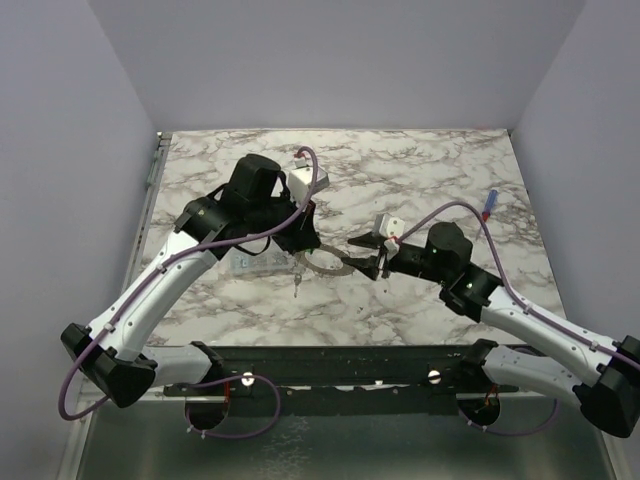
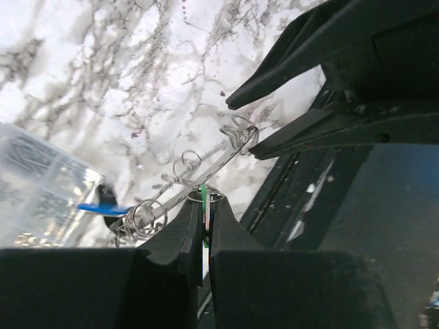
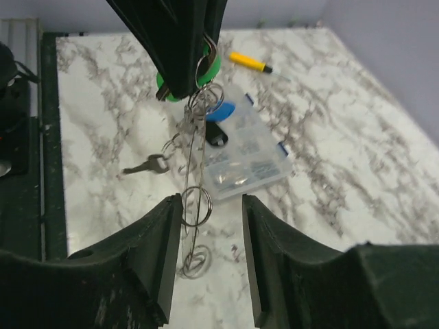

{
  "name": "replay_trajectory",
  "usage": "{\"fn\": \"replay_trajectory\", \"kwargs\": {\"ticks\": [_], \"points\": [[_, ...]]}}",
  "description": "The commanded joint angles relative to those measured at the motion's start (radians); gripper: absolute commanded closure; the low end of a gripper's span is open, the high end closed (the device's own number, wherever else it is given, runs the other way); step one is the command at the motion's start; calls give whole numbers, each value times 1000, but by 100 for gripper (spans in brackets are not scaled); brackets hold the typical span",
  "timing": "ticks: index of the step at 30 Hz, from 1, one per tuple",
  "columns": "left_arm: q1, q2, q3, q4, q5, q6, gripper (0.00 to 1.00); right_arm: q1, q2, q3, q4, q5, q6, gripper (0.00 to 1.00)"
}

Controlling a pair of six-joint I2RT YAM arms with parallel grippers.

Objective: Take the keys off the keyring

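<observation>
The keyring (image 3: 194, 154) is a thin metal loop hanging edge-on between my two grippers, also seen as keyring (image 2: 209, 161) and keyring (image 1: 328, 264). My left gripper (image 2: 205, 207) is shut on the green-headed key (image 2: 203, 192), which shows at the top as green key (image 3: 213, 68). A blue-headed key (image 3: 221, 111) and a plain silver key (image 3: 144, 164) dangle from the keyring. My right gripper (image 3: 209, 212) is open around the keyring's lower end. A small split ring (image 3: 197, 205) lies against its left finger, unclamped.
A clear compartment box (image 3: 254, 154) lies on the marble table to the left of the keyring, also box (image 1: 260, 263). A yellow marker (image 3: 250, 63) lies farther back. A blue-and-red pen (image 1: 490, 205) rests at the right. The black base rail (image 1: 330, 365) runs along the near edge.
</observation>
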Motion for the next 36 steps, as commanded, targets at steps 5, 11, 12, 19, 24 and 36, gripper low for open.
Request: {"fn": "replay_trajectory", "kwargs": {"ticks": [5,11,12,19,24,36], "points": [[-39,69,169,-167,-128,347,100,-31,53,324,-530,-6,133,51],[-41,154,257,-273,-186,388,100,-171,104,431,-702,-156,97,47],[-42,168,277,-295,-203,389,100,-210,128,454,-742,-200,91,47],[-44,249,323,-356,-233,256,100,-276,189,507,-814,-315,65,48],[-16,277,310,-346,-118,108,100,-276,145,376,-647,-350,108,50],[130,376,242,-295,266,-127,100,-274,198,319,-446,-422,164,57]]}}
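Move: My left hand holds the green key, and the big keyring plate hangs from it, its middle about 3 cm to the right, 2 cm back and 5 cm below. The blue key and black key hang some 4 cm left, 1 cm back and 8 cm below that hand; the parts box is about 10 cm ahead, 13 cm left and 18 cm lower. From my open right hand, the plate's middle lies about 6 cm left, 1 cm back and 2 cm down. With the green key still pinched, my left hand lifts a touch, reaches about 3 cm forward, then sinks to end some 4 cm lower, first turning one way, then tipping back so its fingers point more steeply down. My right hand, already open, hops up, swings right and forward away from the plate, drops, then eases part-way back, ending about 3.5 cm right and 2 cm forward, rolled some 30 degrees. ##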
